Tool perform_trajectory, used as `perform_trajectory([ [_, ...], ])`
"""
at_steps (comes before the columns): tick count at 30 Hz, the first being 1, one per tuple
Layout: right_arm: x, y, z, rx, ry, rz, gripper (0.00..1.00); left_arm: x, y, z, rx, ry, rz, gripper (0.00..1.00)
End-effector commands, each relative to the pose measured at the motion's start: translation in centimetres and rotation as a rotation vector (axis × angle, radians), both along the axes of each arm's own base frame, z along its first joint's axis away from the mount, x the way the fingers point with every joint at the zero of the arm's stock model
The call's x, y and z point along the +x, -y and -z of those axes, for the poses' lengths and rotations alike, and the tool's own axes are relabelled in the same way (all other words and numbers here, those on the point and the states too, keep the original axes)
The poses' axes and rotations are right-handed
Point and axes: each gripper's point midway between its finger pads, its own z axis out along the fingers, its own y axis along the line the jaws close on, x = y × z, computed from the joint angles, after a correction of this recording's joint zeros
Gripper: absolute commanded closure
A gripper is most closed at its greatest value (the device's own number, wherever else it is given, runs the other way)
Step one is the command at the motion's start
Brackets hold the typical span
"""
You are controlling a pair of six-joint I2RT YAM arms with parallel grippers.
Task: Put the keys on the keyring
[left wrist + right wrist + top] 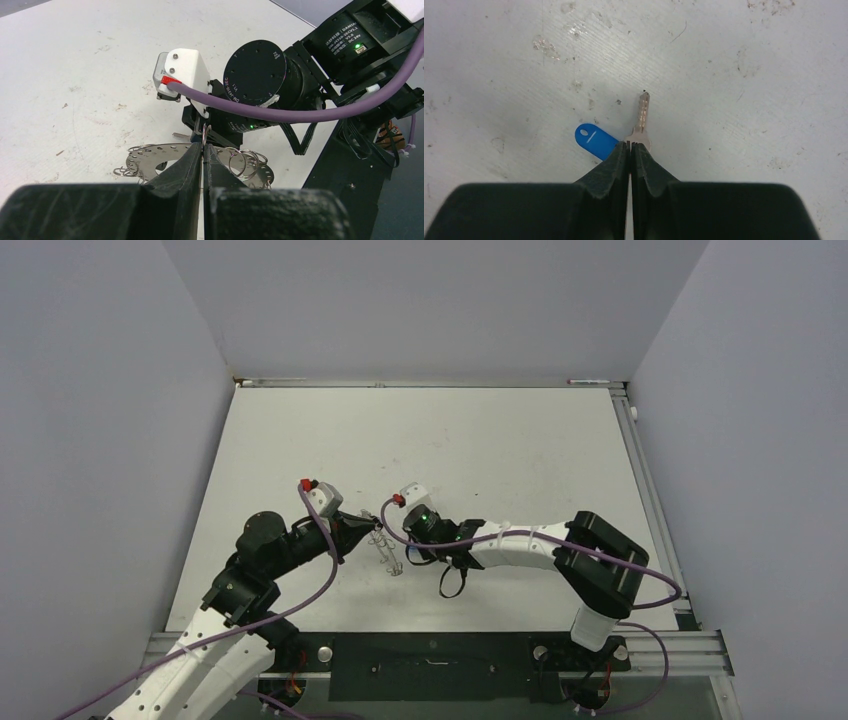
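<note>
The keyring [150,159] is a flat grey metal disc with a wide hole and small wire loops round its edge, hanging above the white table between the two arms [390,552]. My left gripper [203,146] is shut on one upright wire loop at the ring's far edge. In the right wrist view a small silver key [642,112] points away from me, with a blue plastic tag [593,140] to its left. My right gripper [630,145] is shut on nothing over the key's head, just above the table. Only my left gripper is at the keyring.
The right arm's wrist, white camera mount [182,75] and purple cable [280,112] stand close behind the keyring. Several loose split rings [245,162] hang on the ring's right side. White table surface [480,450] stretches behind the arms.
</note>
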Motion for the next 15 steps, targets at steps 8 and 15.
perform_trajectory([
  [8, 0.2, 0.7, -1.1, 0.032, 0.047, 0.011, 0.80, 0.3, 0.1, -3.1, -0.039, 0.075, -0.006, 1.00],
  [15, 0.3, 0.7, -2.9, 0.097, 0.079, 0.029, 0.46, 0.4, 0.1, -2.9, -0.035, 0.069, -0.009, 1.00],
])
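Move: The key and blue tag already hang from my nearly shut right fingertips, the key reaching about 2 cm ahead and 1 cm left, the tag some 2 cm left, level fore and aft. The bare table I lower them to is roughly 1 cm back, 1 cm right and 2 cm below. The keyring hangs from my left hand, about 11 cm left of my right hand, 5 cm back and 11 cm higher. From my left hand the key lies roughly 6 cm ahead, 13 cm right and 21 cm down. I ease my right hand down a bit over 1 cm while drifting nearly 2 cm right and 1 cm back, setting the key and blue tag on the table beside the hanging keyring. Then I spread the fingers to about half open, letting go, and begin lifting by half a centimetre with the wrist hardly turning. ##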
